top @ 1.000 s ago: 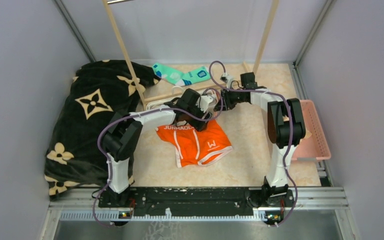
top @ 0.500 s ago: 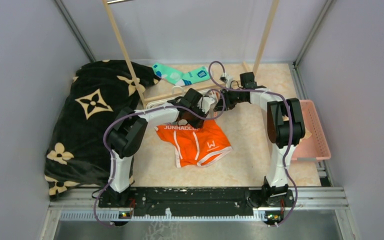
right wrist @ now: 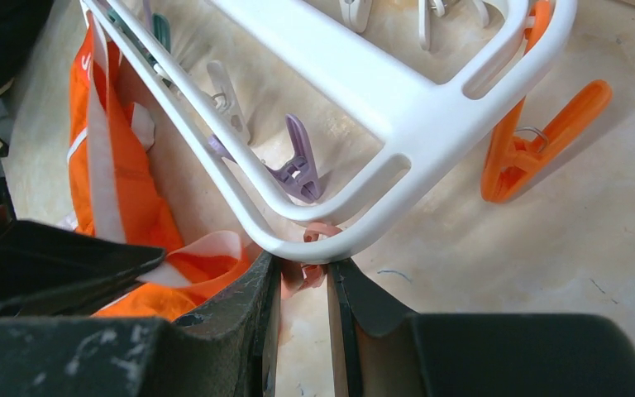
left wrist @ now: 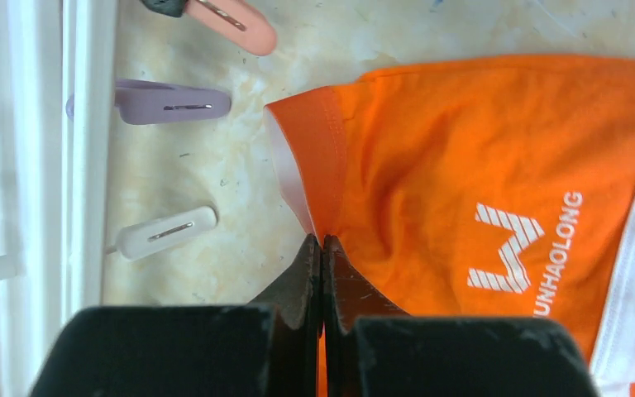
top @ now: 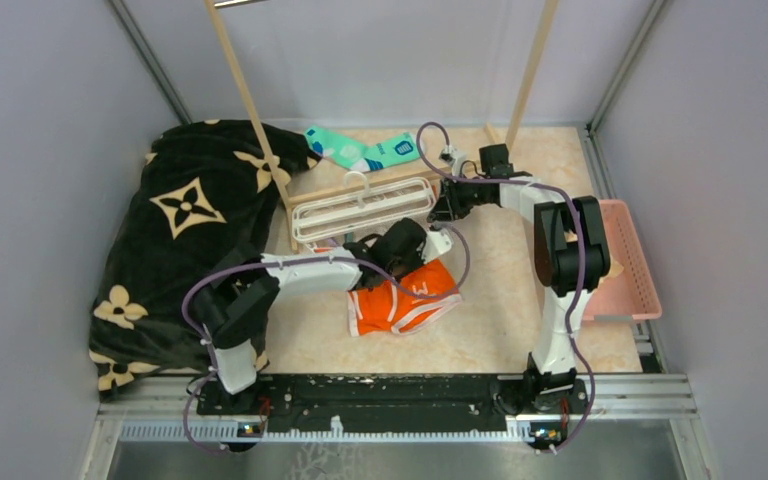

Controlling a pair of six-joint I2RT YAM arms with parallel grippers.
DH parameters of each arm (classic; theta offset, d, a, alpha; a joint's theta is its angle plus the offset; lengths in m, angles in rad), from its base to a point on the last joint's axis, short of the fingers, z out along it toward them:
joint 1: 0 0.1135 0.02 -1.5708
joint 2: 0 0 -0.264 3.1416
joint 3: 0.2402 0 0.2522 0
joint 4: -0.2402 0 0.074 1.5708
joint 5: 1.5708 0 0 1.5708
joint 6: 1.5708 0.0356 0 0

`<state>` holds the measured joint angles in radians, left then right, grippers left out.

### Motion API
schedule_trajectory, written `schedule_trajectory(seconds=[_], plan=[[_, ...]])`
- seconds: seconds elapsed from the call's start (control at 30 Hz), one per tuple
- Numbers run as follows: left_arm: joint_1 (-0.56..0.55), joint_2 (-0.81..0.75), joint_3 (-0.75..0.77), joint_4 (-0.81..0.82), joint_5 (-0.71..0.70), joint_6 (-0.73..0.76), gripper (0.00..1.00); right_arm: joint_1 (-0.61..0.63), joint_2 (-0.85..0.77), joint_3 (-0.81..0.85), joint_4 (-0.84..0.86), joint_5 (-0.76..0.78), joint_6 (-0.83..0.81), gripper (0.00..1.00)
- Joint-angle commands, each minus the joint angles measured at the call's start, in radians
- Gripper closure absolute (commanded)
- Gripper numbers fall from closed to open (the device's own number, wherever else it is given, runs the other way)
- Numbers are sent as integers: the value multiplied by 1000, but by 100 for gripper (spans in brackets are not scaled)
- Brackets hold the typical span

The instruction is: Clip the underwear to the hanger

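The orange underwear [top: 400,303] lies bunched and folded over in front of the white hanger [top: 360,208], its W logo facing up. My left gripper [left wrist: 322,241] is shut on the fabric edge of the underwear [left wrist: 479,165], next to the hanger's frame [left wrist: 83,124]. At the hanger's right end, my right gripper [right wrist: 302,263] reaches under the rounded corner of the hanger [right wrist: 364,74]. A pink clip [right wrist: 298,281] is pinched between its fingers. A purple clip [right wrist: 299,169] and an orange clip [right wrist: 537,136] dangle nearby. From above, the left gripper [top: 427,255] is over the underwear and the right gripper [top: 443,205] is at the frame.
A dark blanket with cream flower motifs [top: 190,220] fills the left side. A teal sock [top: 360,150] lies behind the hanger, between two wooden rack posts [top: 250,100]. A pink basket [top: 625,260] stands at the right edge. Pink [left wrist: 231,18], purple [left wrist: 174,103] and white [left wrist: 165,233] clips lie on the table.
My left gripper has shut on the underwear. The right arm has stayed put.
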<state>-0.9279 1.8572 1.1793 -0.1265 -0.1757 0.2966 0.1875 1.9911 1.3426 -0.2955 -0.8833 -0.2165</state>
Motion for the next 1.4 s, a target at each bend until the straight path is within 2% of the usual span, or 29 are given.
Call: schedule_trajectory(seconds=[0.0, 0.2, 0.37, 0.5, 0.63, 0.7, 0.77, 0.93, 0.97, 1.03, 1.1, 1.23, 1.37], plan=[[-80, -84, -127, 262, -263, 187, 100, 23, -14, -1, 69, -20, 6, 100], [-199, -155, -331, 619, -395, 448, 100, 25, -25, -2, 55, -15, -5, 100], [-309, -145, -493, 973, -505, 707, 100, 25, -25, -10, 51, -8, -11, 100], [-389, -109, -529, 1078, -542, 795, 100, 26, -24, -15, 56, -14, -8, 100], [-461, -88, -523, 1047, -583, 778, 100, 25, -26, -10, 49, -13, -15, 100], [-497, -92, -519, 1010, -599, 749, 96, 25, -26, -9, 46, -13, -20, 100], [-533, -118, -501, 898, -598, 661, 87, 26, -26, -9, 46, -14, -20, 100], [-565, -190, -393, 517, -520, 307, 74, 24, -25, -11, 42, -15, -22, 100], [-568, -193, -382, 480, -512, 273, 69, 25, -23, -13, 43, -15, -21, 100], [-575, -194, -371, 436, -508, 235, 67, 25, -21, -14, 43, -16, -22, 100], [-577, -209, -348, 376, -511, 172, 61, 26, -23, -14, 39, -16, -26, 100], [-534, -318, -321, 303, -441, 59, 45, 26, -23, 2, 24, -17, -33, 100], [-360, -439, -251, 167, -245, -113, 40, 26, -28, 6, 30, -22, -25, 100]])
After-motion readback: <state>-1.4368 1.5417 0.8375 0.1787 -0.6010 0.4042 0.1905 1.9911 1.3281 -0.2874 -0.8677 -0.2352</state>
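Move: The left hand is shut on the right end of the underwear's waistband. The garment's middle is some 7 cm back, 4 cm left and 5 cm below this hand. At about hand height are the pink clip, 6 cm ahead and 4 cm right, the purple clip 6 cm straight ahead, and the white clip 4 cm ahead and 5 cm left. From the right hand, the underwear's middle lies roughly 16 cm back, 8 cm left and 6 cm down. The left hand draws the gripped waistband end back from the pink clip towards the robot, some 12 cm over the underwear while rising about 5 cm, its fingertips tipping up nearly 50 degrees, and then its fingers open and let go of the cloth. It carries on a few centimetres more back and to the right, then rises as its fingertips tip down again by about half and the fingers spread past halfway, while the right hand stays by the hanger's right corner and keeps its hold at the pink clip. ##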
